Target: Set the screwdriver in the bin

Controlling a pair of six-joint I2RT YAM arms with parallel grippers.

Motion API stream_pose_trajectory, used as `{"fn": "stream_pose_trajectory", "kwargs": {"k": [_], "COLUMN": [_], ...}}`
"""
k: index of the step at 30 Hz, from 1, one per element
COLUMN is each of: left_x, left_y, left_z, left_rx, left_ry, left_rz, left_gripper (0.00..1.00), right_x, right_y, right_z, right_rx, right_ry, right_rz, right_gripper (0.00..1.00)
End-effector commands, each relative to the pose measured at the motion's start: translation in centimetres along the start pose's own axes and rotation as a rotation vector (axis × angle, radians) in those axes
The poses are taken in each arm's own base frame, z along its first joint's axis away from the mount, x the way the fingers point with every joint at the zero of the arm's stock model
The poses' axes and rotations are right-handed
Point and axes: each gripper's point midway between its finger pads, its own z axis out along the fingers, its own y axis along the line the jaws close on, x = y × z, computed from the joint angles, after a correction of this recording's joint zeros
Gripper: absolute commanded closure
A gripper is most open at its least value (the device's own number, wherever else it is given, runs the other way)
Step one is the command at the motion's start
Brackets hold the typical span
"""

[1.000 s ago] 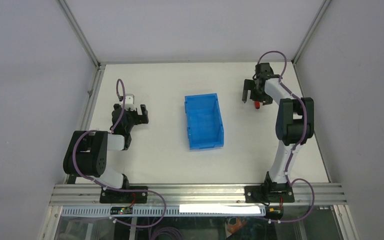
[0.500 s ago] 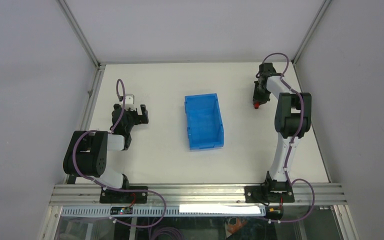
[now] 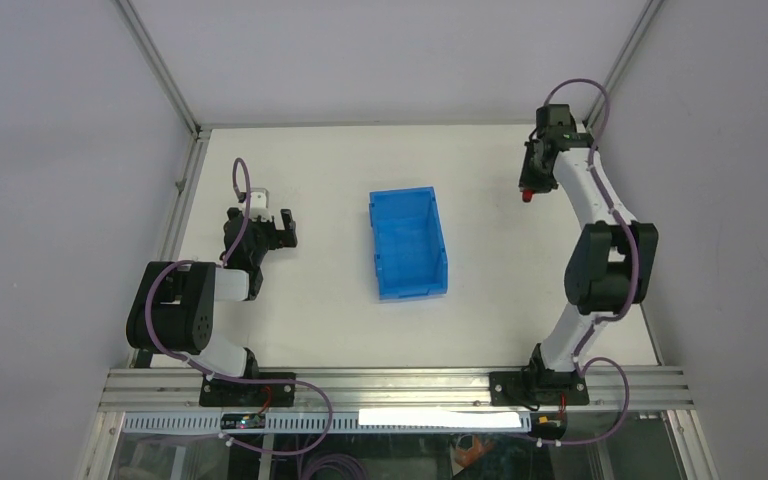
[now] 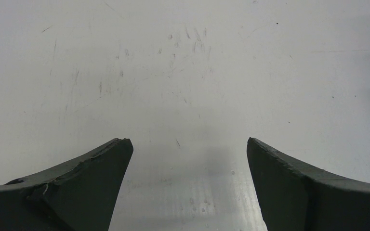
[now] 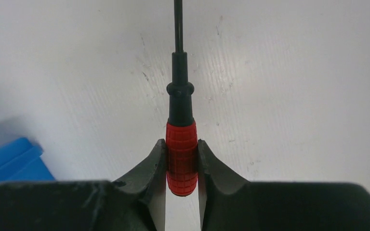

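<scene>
My right gripper is shut on the screwdriver, both fingers pressing its ribbed red handle, with the thin black shaft running up out of the right wrist view. From above, that gripper hangs at the far right of the table with the red handle showing below it. The blue bin sits mid-table, well to its left, and one corner of it shows at the lower left of the right wrist view. My left gripper rests open at the left, and between its fingers only bare tabletop shows.
The white table is ringed by grey walls and an aluminium frame. A small white block sits on the left arm's wrist. The right arm's purple cable loops near the far right corner post.
The right gripper shut on the screwdriver's red handle, then lifted and swung it toward the far right corner. The left arm and the bin have stayed put.
</scene>
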Motion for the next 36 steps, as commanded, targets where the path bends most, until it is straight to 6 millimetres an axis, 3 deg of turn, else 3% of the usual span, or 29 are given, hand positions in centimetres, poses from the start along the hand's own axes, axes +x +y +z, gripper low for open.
{"fn": "stream_pose_trajectory", "kwargs": {"k": [1,3,9,12,16,19,24,31,36], "left_x": [-1.7,-1.7,-1.7,-1.7,-1.7,-1.7,-1.7,-1.7,-1.7], "left_y": [-0.6,-0.6,-0.6,-0.5,-0.6,-0.5,-0.5,-0.5,-0.5], "left_z": [-0.1,-0.1,-0.1,-0.1,-0.1,-0.1,-0.1,-0.1,-0.1], "left_rx": [0.017,0.016,0.016,0.016,0.016,0.016,0.016,0.015,0.015], "left_ry": [-0.055,-0.056,-0.055,-0.055,-0.055,-0.056,-0.055,-0.055,-0.055], "left_rz": [-0.016,-0.015,-0.015,-0.015,-0.016,-0.016,-0.016,-0.015,-0.015], "left_gripper": [0.01,0.01,0.01,0.01,0.01,0.01,0.01,0.01,0.01], "right_x": [0.0,1.1,3.3,5.0,6.9,8.7,11.5,16.4,18.6], "right_y": [1.2,3.8,11.2,16.2,20.3,22.3,23.7,24.8,24.6], "right_z": [-6.9,-9.9,-15.9,-18.8,-19.9,-19.1,-15.5,-9.8,-6.7], "right_rx": [0.005,-0.027,-0.153,-0.270,-0.314,-0.296,-0.244,-0.201,-0.147], "right_ry": [-0.099,-0.150,-0.288,-0.343,-0.372,-0.369,-0.347,-0.226,-0.168], "right_rz": [0.011,-0.024,-0.130,-0.205,-0.266,-0.274,-0.218,-0.212,-0.213], "right_gripper": [0.87,0.86,0.86,0.86,0.85,0.83,0.81,0.81,0.81]}}
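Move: My right hand still holds the screwdriver by its red handle, already clear of the table. The bin it goes to lies about 27 cm to the left, some 9 cm back and, at its middle, roughly 8 cm below; the table between is bare. From my idle left hand the bin's middle is about 34 cm to the right, 5 cm back and at near the same height. I swing my right hand in an arc with the screwdriver pinched: up about 12 cm while drawing back, then about 27 cm left until it is over the near half of the bin, turning some 20 to 25 degrees counter-clockwise. From there I go almost straight down about 14 cm, towards the bin's floor, fingers keeping shut on the handle. ##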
